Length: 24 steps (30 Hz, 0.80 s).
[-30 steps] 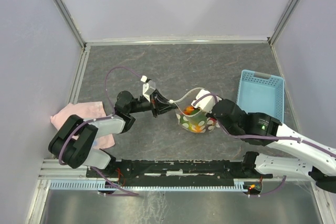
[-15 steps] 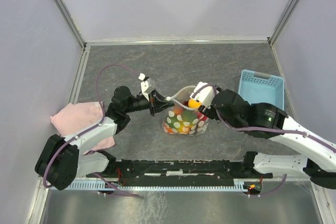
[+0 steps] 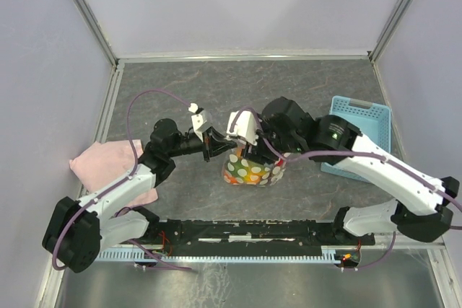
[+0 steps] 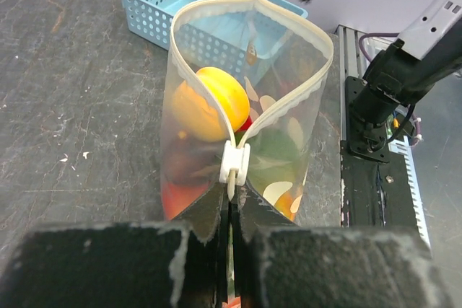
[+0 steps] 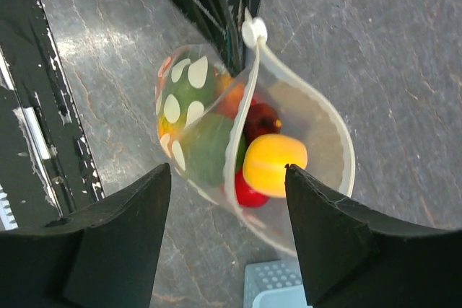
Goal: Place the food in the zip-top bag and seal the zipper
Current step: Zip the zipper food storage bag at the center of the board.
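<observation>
The zip-top bag (image 3: 253, 171) stands upright on the table with its mouth open in a loop. Its zipper (image 4: 318, 70) is the whitish strip around the mouth, ending in a white slider (image 4: 235, 162). My left gripper (image 4: 232, 205) is shut on the bag's edge just below that slider. The food lies inside the bag: a yellow-orange fruit (image 5: 274, 164) on top, a maroon one (image 5: 261, 120), a red one (image 5: 249, 192) and a green one (image 5: 209, 151). My right gripper (image 5: 225, 174) hovers open above the mouth, holding nothing.
A light-blue perforated basket (image 3: 361, 124) sits to the right of the bag, partly under my right arm. A pink cloth (image 3: 105, 162) lies at the left edge, beneath my left arm. A black rail (image 3: 253, 230) runs along the near edge.
My right gripper has opened and swung up and left over the mouth. The left gripper kept its grip while the bag shifted slightly left.
</observation>
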Each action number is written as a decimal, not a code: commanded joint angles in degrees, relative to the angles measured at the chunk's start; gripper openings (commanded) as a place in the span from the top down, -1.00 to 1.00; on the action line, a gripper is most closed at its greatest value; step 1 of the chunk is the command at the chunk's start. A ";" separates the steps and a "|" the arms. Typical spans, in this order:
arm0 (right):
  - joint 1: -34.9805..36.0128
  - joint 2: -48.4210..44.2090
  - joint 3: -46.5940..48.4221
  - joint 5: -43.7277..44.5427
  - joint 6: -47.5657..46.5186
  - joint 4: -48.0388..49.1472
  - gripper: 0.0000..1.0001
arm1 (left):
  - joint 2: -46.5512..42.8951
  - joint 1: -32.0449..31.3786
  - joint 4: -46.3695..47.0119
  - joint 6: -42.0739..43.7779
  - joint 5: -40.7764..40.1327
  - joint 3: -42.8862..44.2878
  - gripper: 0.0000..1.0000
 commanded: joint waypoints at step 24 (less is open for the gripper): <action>-11.97 15.67 10.23 -37.40 -17.97 9.62 0.08 | -5.35 -1.77 -1.57 6.85 1.36 0.74 0.95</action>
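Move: The white zipper slider lies about 9 cm to the right hand's left, some 5 cm ahead and 5 cm lower. Inside the bag, the yellow mango sits about 7 cm ahead of the right hand, 1 cm to its right and 12 cm down; the green avocado is level with it fore and aft, about 1 cm to its left and 14 cm below. From the left hand, pinching the zipper's end, the slider is about 2 cm right, otherwise level. The right hand swings left and a little forward over the bag's open mouth towards the white slider, some 8 cm in all, turning counter-clockwise by roughly 25 degrees, rising slightly and then sinking again as its fingers narrow from wide to about half open on either side of the slider, with no touch to be seen yet. The left hand keeps its pinch on the zipper's end just beside the slider, holding the bag's top up while easing it back and slightly up by a centimetre or two. ##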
